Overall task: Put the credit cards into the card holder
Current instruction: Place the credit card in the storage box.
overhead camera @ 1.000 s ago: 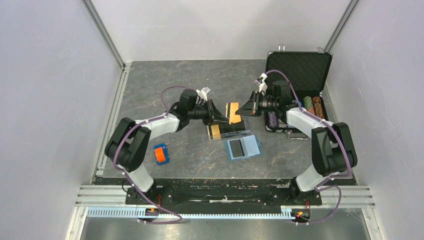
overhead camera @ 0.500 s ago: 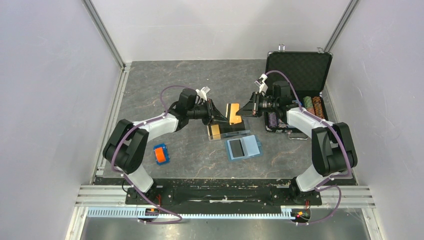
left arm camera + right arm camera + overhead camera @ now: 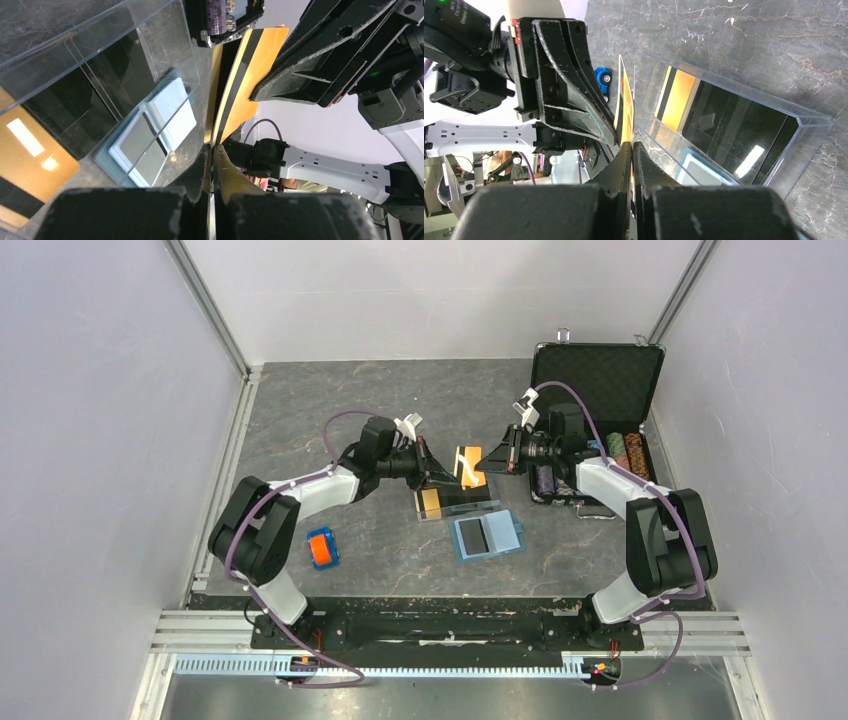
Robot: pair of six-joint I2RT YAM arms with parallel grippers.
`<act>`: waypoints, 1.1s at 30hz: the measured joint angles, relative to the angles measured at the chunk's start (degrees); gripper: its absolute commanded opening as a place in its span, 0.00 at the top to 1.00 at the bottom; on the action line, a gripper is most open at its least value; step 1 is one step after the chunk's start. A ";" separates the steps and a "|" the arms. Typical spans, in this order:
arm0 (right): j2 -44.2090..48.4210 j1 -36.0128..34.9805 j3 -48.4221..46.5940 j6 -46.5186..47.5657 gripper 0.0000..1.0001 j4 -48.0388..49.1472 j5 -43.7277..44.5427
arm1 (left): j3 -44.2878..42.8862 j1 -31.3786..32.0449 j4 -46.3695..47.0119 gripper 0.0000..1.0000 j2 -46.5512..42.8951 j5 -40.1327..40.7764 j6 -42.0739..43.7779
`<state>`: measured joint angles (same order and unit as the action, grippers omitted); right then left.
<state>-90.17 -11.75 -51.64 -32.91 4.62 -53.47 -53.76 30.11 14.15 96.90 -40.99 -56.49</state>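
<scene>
Two orange credit cards (image 3: 467, 466) with black stripes hang on edge above the clear tray, pinched from both sides. My left gripper (image 3: 447, 475) (image 3: 211, 150) is shut on their left edge. My right gripper (image 3: 487, 465) (image 3: 631, 145) is shut on the opposite edge, with the cards edge-on (image 3: 624, 105) in that view. The card holder (image 3: 487, 535) lies open and flat on the table in front of the tray, lighter blue inside (image 3: 150, 135). Another orange card (image 3: 430, 502) and black cards (image 3: 466, 492) lie in the tray.
The clear plastic tray (image 3: 480, 508) sits mid-table under both grippers. A black chip case (image 3: 598, 380) stands open at the back right, behind the right arm. An orange-and-blue toy car lies near the left arm's base.
The left gripper's jaws have closed onto the held orange cards. The cards have tilted slightly between the two grippers. Both arms have barely shifted.
</scene>
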 measured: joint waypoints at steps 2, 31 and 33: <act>0.00 -0.15 0.24 0.00 1.00 -0.09 -0.04 | 0.02 0.02 -2.08 0.98 -1.09 1.31 0.57; 0.00 -0.76 0.90 4.83 1.00 -6.51 0.66 | 7.87 -6.62 -8.50 0.98 -14.67 11.19 3.58; 0.00 -0.79 0.90 5.29 1.00 -6.86 0.85 | 7.98 -7.17 -9.01 0.98 -14.82 11.56 3.63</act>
<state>-90.17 -12.53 -50.74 -27.62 -2.24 -52.62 -45.78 22.94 5.15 82.08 -29.43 -52.86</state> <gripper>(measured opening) 0.006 0.022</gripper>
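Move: Two overlapped gold cards are already pinched between the hands, over the clear storage box. From the left hand the box's middle is some 2 cm ahead and 12 cm down, its gold cards about 6 cm left and level with the hand, and the card holder roughly 7 cm back and 7 cm right. From the right hand the box's middle is about 4 cm left, 1 cm back and 13 cm down, the card holder around 9 cm back and 3 cm right. The overlapped cards are pulled apart: the left hand keeps its pinch on one and draws it left about 8 cm, lifting slightly at first, stalling midway, then pulling on with its fingers swinging some 15 degrees counter-clockwise. The right hand keeps hold of the other card, easing back and about 1 cm left, then returning right as it sinks about 2 cm. ##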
